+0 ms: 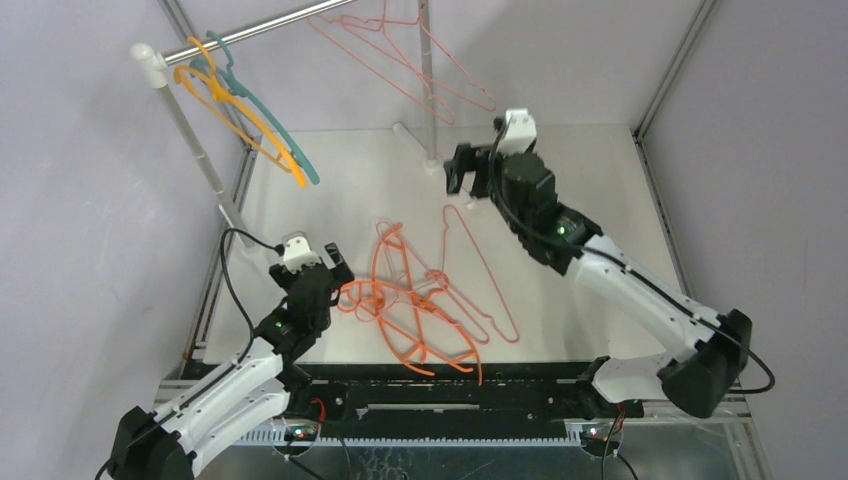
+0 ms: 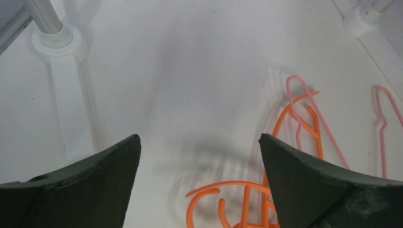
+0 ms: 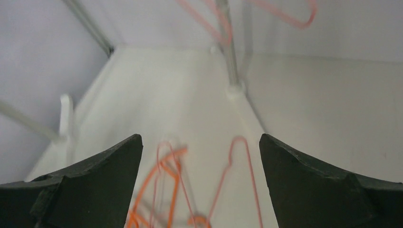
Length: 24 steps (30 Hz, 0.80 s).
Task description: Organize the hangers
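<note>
Several bright orange hangers (image 1: pixel 395 300) lie tangled on the white table, with a pale pink hanger (image 1: pixel 490 272) beside them to the right. On the silver rail (image 1: pixel 260 30), a yellow-orange hanger (image 1: pixel 245 115) and a teal hanger (image 1: pixel 275 125) hang at the left, and pink hangers (image 1: pixel 400 55) hang at the right. My left gripper (image 1: pixel 335 265) is open, just left of the orange pile. Orange hooks (image 2: pixel 247 183) lie below its empty jaws. My right gripper (image 1: pixel 468 170) is open and empty, raised below the hung pink hangers, above the table's pink hanger (image 3: pixel 242 161).
The rail rests on white posts at the left (image 1: pixel 185 125) and at the back middle (image 1: pixel 428 90). The post feet (image 2: pixel 52 40) sit on the table. Purple walls and metal frame bars close in the table on three sides.
</note>
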Tool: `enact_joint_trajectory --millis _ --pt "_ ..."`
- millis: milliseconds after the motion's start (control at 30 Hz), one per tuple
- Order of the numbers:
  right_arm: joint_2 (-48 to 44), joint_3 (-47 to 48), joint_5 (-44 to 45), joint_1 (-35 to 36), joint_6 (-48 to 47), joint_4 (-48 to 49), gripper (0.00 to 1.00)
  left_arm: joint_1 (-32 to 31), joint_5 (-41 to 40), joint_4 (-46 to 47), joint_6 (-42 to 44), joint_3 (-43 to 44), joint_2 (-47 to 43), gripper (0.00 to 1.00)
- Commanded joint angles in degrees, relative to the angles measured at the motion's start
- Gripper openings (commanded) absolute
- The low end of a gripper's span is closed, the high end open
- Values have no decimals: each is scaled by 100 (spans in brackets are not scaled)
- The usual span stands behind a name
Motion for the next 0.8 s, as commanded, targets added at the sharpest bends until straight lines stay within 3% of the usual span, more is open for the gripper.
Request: enact_joint_trajectory --millis 0,167,333,600,767 --pt "-806 -721 714 715 -340 -991 100 21 -93 131 -3 140 18 99" --pt "-1136 -1529 735 1323 286 -1897 100 17 -33 167 -28 131 78 99" --pt "-1249 -2480 73 1609 424 -1623 97 22 24 170 -46 177 189 100" --pt "-67 -2741 -1015 1250 298 -1411 86 21 13 165 -47 149 111 100" --pt "570 -2879 -1642 1023 361 -1111 74 21 -17 144 -47 130 32 100"
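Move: The right hand, empty and high in the air, goes for the right-hand pink hanger on the table: its middle lies about 13 cm back, 3 cm to the hand's right and some 35 cm below. The other pink hanger lies about 14 cm back and 5 cm left of the hand, the orange hangers some 18 cm back and 8 cm left, all equally low. The hung pink hangers are about 15 cm ahead, 10 cm left and slightly higher. From the left hand, the right-hand pink hanger is some 24 cm right, 3 cm back and 12 cm lower. Down and back in one swoop, the right hand leaves the rod area for the right-hand pink hanger, sinking nearly 30 cm and drawing back about 15; the backward part comes mostly first and fades into an almost straight descent. The wrist tips the fingers steeply down while rolling its left side lower and turning somewhat counter-clockwise. Late on, the wide-open fingers narrow by about a quarter, stopping above the hanger's near shoulder wire without gripping it. ##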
